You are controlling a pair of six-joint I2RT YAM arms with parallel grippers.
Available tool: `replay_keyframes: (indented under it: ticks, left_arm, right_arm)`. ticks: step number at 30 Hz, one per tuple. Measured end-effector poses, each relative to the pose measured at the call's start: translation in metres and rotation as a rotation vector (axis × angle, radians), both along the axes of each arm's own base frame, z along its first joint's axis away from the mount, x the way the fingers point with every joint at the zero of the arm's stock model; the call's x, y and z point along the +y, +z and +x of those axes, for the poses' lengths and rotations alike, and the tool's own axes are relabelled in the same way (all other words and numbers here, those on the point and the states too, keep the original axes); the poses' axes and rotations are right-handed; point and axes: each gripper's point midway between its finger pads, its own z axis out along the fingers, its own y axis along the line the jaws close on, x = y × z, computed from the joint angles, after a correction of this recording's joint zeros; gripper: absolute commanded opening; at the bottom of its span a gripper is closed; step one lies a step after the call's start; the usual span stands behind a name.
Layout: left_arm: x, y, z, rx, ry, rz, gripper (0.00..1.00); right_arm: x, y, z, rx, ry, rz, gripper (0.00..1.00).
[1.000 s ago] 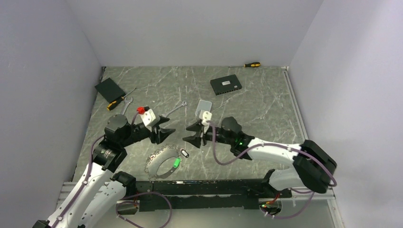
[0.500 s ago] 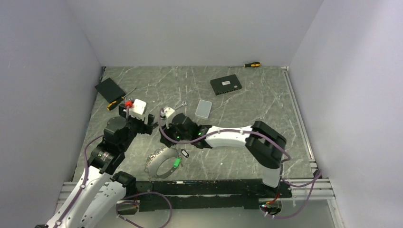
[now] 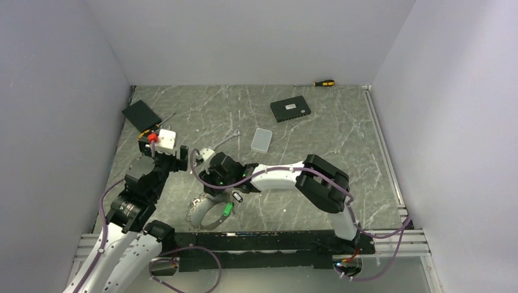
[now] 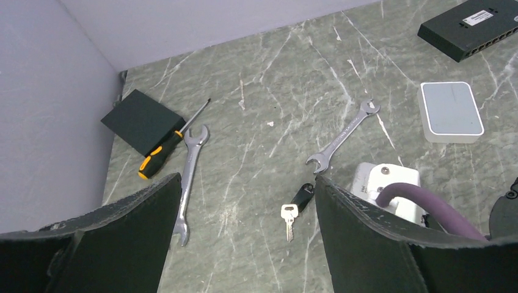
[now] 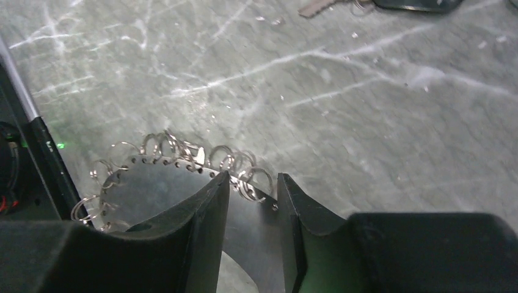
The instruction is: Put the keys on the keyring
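Observation:
The keyring [image 3: 204,213] lies near the table's front edge: a dark band [image 5: 153,189] edged with several small wire rings, with a green tag [image 3: 227,209] and a black-and-white tag [image 3: 237,196]. My right gripper [image 5: 253,177] reaches down over its far rim [image 3: 211,186]. Its jaws stand narrowly apart, with the band's edge and one small ring between the tips and a gap on either side. A loose silver key [image 4: 289,215] with a black tag [image 4: 302,195] lies on the table under my left gripper [image 4: 247,180], which is wide open, holds nothing and hangs above the table [image 3: 180,159].
Two wrenches [image 4: 190,174] [image 4: 342,137], a black-and-yellow screwdriver [image 4: 168,143] and a black box [image 4: 140,119] lie at the left. A white case [image 3: 262,140], a black switch [image 3: 290,110] and a second screwdriver [image 3: 324,83] sit farther back. Grey walls close three sides.
My right arm swung left across the table and came down over the keyring, its jaws narrowing. The left arm drew back to the left and opened wide.

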Motion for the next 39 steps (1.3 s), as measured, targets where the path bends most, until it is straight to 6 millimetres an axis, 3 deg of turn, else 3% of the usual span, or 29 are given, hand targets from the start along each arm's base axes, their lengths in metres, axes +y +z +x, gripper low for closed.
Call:
replay_keyframes:
  ticks: [10, 20, 31, 39]
  left_arm:
    - [0.002, -0.001, 0.0, 0.002, 0.012, 0.003, 0.84]
    - [0.004, -0.001, 0.0, 0.002, 0.02, 0.005, 0.84]
    - [0.004, -0.001, 0.0, 0.002, 0.021, 0.007, 0.83]
    - [0.004, -0.001, 0.001, 0.003, 0.021, 0.008, 0.84]
  right_arm:
    - [0.01, 0.005, -0.014, -0.004, 0.081, 0.009, 0.32]
    - [0.006, -0.014, -0.019, -0.047, 0.151, -0.058, 0.3]
    - [0.004, -0.018, -0.012, -0.117, 0.183, -0.086, 0.02]
    - [0.004, -0.019, -0.013, -0.142, 0.214, -0.078, 0.0]
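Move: The ring on the forward edge of the curved metal plate is almost under the right fingertips, about 1 cm back and 2 cm below. The plate's middle is some 6 cm back and 2 cm left of the hand. The green tag lies about 6 cm back and 6 cm right, the key fob 2 cm back and 10 cm right, the loose key with its black tag 11 cm ahead and 6 cm left. From the left hand the ring is roughly 6 cm back, 9 cm right and 24 cm below. Back about 2 cm with a slight lift and shift left, then down some 2.5 cm towards the rings on the plate's edge, the right hand turns roughly 10 degrees counter-clockwise. It eases forward a little and, low at the ring, closes its half-open fingers fully, the tips coming together at the wire to pinch it. ##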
